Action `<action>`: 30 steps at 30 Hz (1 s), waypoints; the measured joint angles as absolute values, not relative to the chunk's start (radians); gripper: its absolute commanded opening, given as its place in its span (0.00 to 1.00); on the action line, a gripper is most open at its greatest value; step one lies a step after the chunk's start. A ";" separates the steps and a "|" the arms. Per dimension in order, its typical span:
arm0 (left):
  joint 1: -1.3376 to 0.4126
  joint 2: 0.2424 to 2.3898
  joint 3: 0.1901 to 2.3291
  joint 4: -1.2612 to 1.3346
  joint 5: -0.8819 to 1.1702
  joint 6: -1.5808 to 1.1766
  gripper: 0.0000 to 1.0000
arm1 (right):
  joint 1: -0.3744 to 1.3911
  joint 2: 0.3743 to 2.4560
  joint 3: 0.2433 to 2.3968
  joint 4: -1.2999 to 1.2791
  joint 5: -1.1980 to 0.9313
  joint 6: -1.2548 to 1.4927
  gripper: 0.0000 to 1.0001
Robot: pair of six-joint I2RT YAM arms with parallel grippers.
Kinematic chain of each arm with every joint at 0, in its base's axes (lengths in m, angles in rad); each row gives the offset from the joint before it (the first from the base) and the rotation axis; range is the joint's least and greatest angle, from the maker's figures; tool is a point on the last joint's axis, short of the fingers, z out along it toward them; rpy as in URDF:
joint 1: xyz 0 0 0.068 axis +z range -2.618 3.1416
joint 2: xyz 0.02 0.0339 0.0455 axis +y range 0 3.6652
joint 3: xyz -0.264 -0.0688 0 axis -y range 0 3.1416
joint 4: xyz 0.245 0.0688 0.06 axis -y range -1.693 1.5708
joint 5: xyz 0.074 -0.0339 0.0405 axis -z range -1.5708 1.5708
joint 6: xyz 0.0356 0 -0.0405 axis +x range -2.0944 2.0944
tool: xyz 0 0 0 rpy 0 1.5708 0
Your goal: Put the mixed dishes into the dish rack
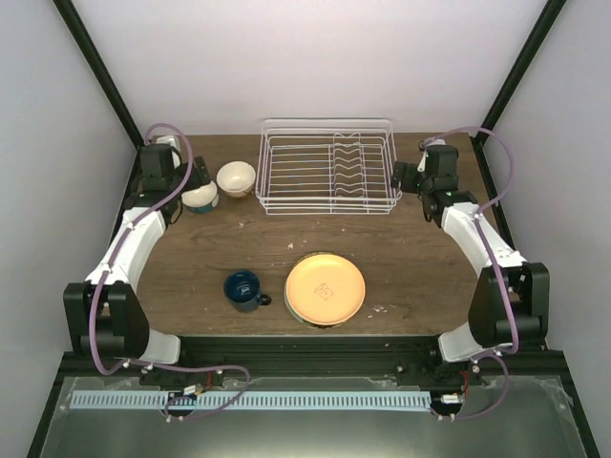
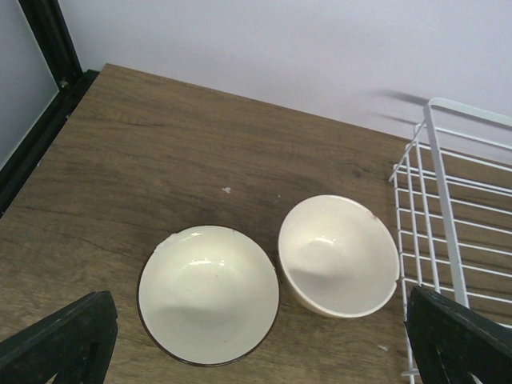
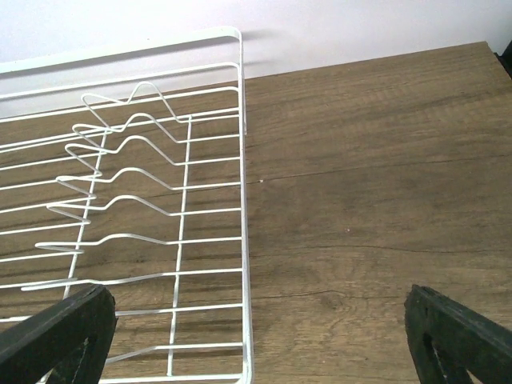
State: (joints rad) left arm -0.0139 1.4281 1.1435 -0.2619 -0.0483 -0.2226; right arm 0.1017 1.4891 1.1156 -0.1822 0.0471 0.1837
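Observation:
The empty white wire dish rack [image 1: 326,179] stands at the back centre of the table. Left of it sit a cream bowl [image 1: 236,177] and a white bowl with a blue outside [image 1: 200,197]. A dark blue mug [image 1: 244,290] and an orange-yellow plate [image 1: 326,288] lie near the front. My left gripper [image 1: 194,179] hovers open above the two bowls; its wrist view shows the white bowl [image 2: 208,292] and cream bowl [image 2: 338,254] between the wide-spread fingers [image 2: 64,340]. My right gripper [image 1: 405,176] hangs open at the rack's right end [image 3: 160,208], holding nothing.
Black frame posts run along both back corners, one by the table's left edge [image 2: 48,48]. Bare wood [image 3: 376,200] lies right of the rack. White walls close in the back and sides.

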 measured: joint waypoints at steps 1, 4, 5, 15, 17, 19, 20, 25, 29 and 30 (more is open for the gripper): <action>-0.014 1.419 1.138 -0.262 -0.043 -0.221 1.00 | 0.102 1.481 1.108 -0.184 0.047 0.186 1.00; -0.014 1.391 1.130 -0.260 -0.037 -0.212 1.00 | 0.102 1.477 1.103 -0.188 0.048 0.196 1.00; -0.014 1.385 1.131 -0.256 -0.035 -0.208 1.00 | 0.102 1.477 1.103 -0.189 0.049 0.199 1.00; -0.014 1.495 1.262 -0.328 -0.004 -0.142 1.00 | 0.102 1.420 1.090 -0.202 0.058 0.213 1.00; -0.014 1.562 1.345 -0.358 0.004 -0.111 1.00 | 0.102 1.404 1.086 -0.202 0.060 0.223 1.00; -0.014 1.633 1.428 -0.392 0.006 -0.079 1.00 | 0.102 1.393 1.084 -0.210 0.061 0.230 1.00; -0.014 1.671 1.472 -0.409 0.006 -0.063 1.00 | 0.102 1.392 1.084 -0.215 0.063 0.234 1.00; -0.014 1.860 1.674 -0.506 0.007 0.002 1.00 | 0.102 1.381 1.084 -0.271 0.094 0.257 1.00; -0.014 1.993 1.797 -0.572 0.017 0.041 1.00 | 0.102 1.345 1.083 -0.307 0.111 0.263 1.00; -0.014 2.024 1.829 -0.599 0.022 0.054 1.00 | 0.102 1.335 1.083 -0.311 0.115 0.264 1.00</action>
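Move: The white bowl beside the rack lies about 13 cm ahead of my open left hand, 7 cm to its right and some 20 cm below. The blue-sided bowl sits nearer, around 8 cm ahead and 5 cm to the left. The dish rack's middle is about 14 cm ahead and 40 cm to the right. From my right hand the white bowl is roughly 12 cm ahead and 55 cm to the left. I lift my left hand a touch, then send it forward about 11 cm towards the white bowl, sinking some 5 cm over the last stretch. On the way I tip the fingers down about 15 degrees, turn the hand clockwise and raise its left side, keeping the jaws wide open and touching nothing. My right hand, open and empty, eases back about 4 cm beside the rack and rises a little. ##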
